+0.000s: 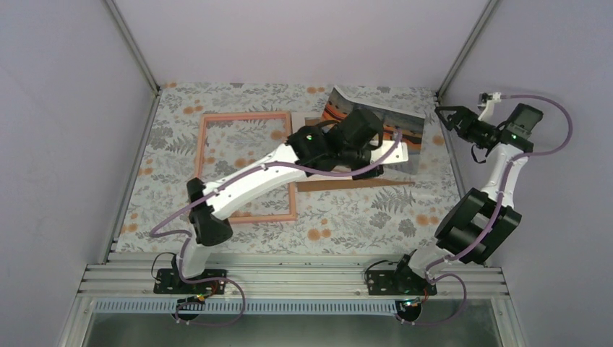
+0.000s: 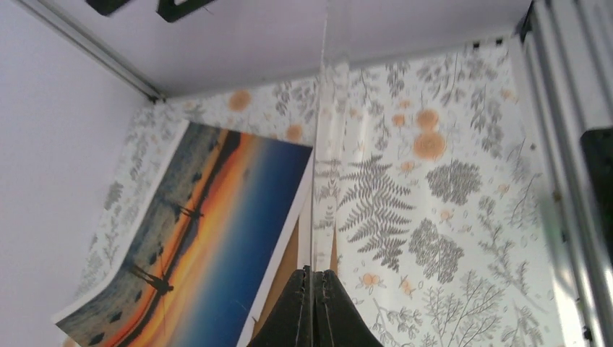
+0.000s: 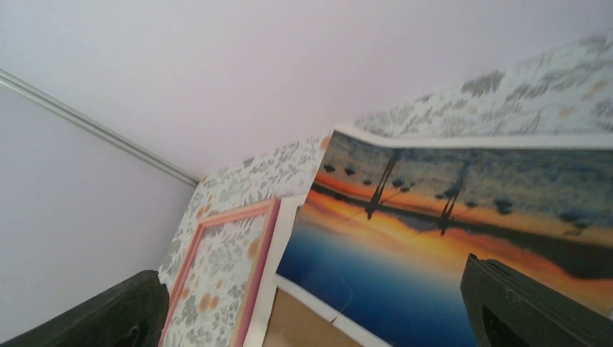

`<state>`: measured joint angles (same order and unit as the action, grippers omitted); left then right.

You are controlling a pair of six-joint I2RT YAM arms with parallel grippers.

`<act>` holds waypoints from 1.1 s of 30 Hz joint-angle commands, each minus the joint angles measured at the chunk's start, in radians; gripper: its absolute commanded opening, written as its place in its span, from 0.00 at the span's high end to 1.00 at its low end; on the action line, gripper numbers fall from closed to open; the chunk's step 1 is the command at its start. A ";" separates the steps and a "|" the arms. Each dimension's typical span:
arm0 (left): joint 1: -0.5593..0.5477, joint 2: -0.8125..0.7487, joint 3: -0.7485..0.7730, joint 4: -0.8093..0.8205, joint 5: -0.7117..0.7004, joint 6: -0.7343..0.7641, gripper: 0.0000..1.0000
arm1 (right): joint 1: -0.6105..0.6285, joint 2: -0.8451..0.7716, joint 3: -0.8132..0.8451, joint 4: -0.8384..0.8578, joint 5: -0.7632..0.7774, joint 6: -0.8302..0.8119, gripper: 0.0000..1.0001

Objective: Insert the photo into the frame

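The photo (image 1: 376,116), an orange sunset over blue water, lies at the back right with its far edge curled up off the table. It also shows in the left wrist view (image 2: 209,231) and the right wrist view (image 3: 434,238). The pink frame (image 1: 246,166) lies flat to the left of it, its near left corner under my left arm. My left gripper (image 2: 313,273) is shut on a thin glossy sheet (image 2: 316,181) seen edge-on, above the photo. My right gripper (image 3: 318,318) stands open and empty, raised at the photo's right side (image 1: 444,116).
A brown backing board (image 1: 354,184) lies under the photo's near edge, and a white mat border (image 3: 278,275) runs beside the frame. The enclosure walls stand close on the left, back and right. Floral cloth covers the table (image 1: 347,217).
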<state>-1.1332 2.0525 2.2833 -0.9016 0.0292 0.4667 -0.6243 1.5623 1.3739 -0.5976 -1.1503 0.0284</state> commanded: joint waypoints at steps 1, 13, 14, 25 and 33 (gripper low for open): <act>0.030 -0.081 0.061 -0.017 0.080 -0.094 0.98 | -0.030 -0.031 0.084 0.126 -0.013 0.082 0.00; 0.256 -0.220 0.099 0.075 0.513 -0.365 0.98 | -0.060 -0.011 0.093 0.151 -0.021 0.107 0.00; 0.278 -0.229 0.088 0.087 0.540 -0.392 0.98 | -0.060 -0.017 0.070 0.164 -0.022 0.113 0.00; 0.573 -0.376 -0.566 0.558 0.747 -0.771 0.97 | -0.006 -0.075 -0.122 0.294 0.006 0.168 0.00; 0.773 -0.506 -0.988 0.786 0.727 -0.965 0.98 | 0.050 -0.068 -0.172 0.340 0.024 0.198 0.00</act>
<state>-0.4255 1.6615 1.4284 -0.2817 0.7494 -0.3862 -0.5999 1.5108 1.2270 -0.3153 -1.1381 0.1993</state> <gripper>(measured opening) 0.027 0.998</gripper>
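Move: Off to the left hand's left lies the pink frame, its middle about 41 cm across, some 18 cm farther out and 30 cm below. This hand already pinches the clear sheet by an edge. The mat and backing board lie about 25 cm ahead, 0 cm sideways, with the photo on them about 31 cm ahead and 6 cm right, both roughly 30 cm down. From the empty right hand the frame is about 62 cm left, 2 cm ahead and 28 cm below. Keeping the clear sheet pinched, the left hand climbs about 15 cm while swinging left, then drops again as it reaches forward and farther left towards the frame, some 20 cm left and 15 cm forward in all. The wrist rolls roughly 70 degrees about the fingers, which still point right. The right hand stays wide open, bobbing up about 6 cm and back down. ##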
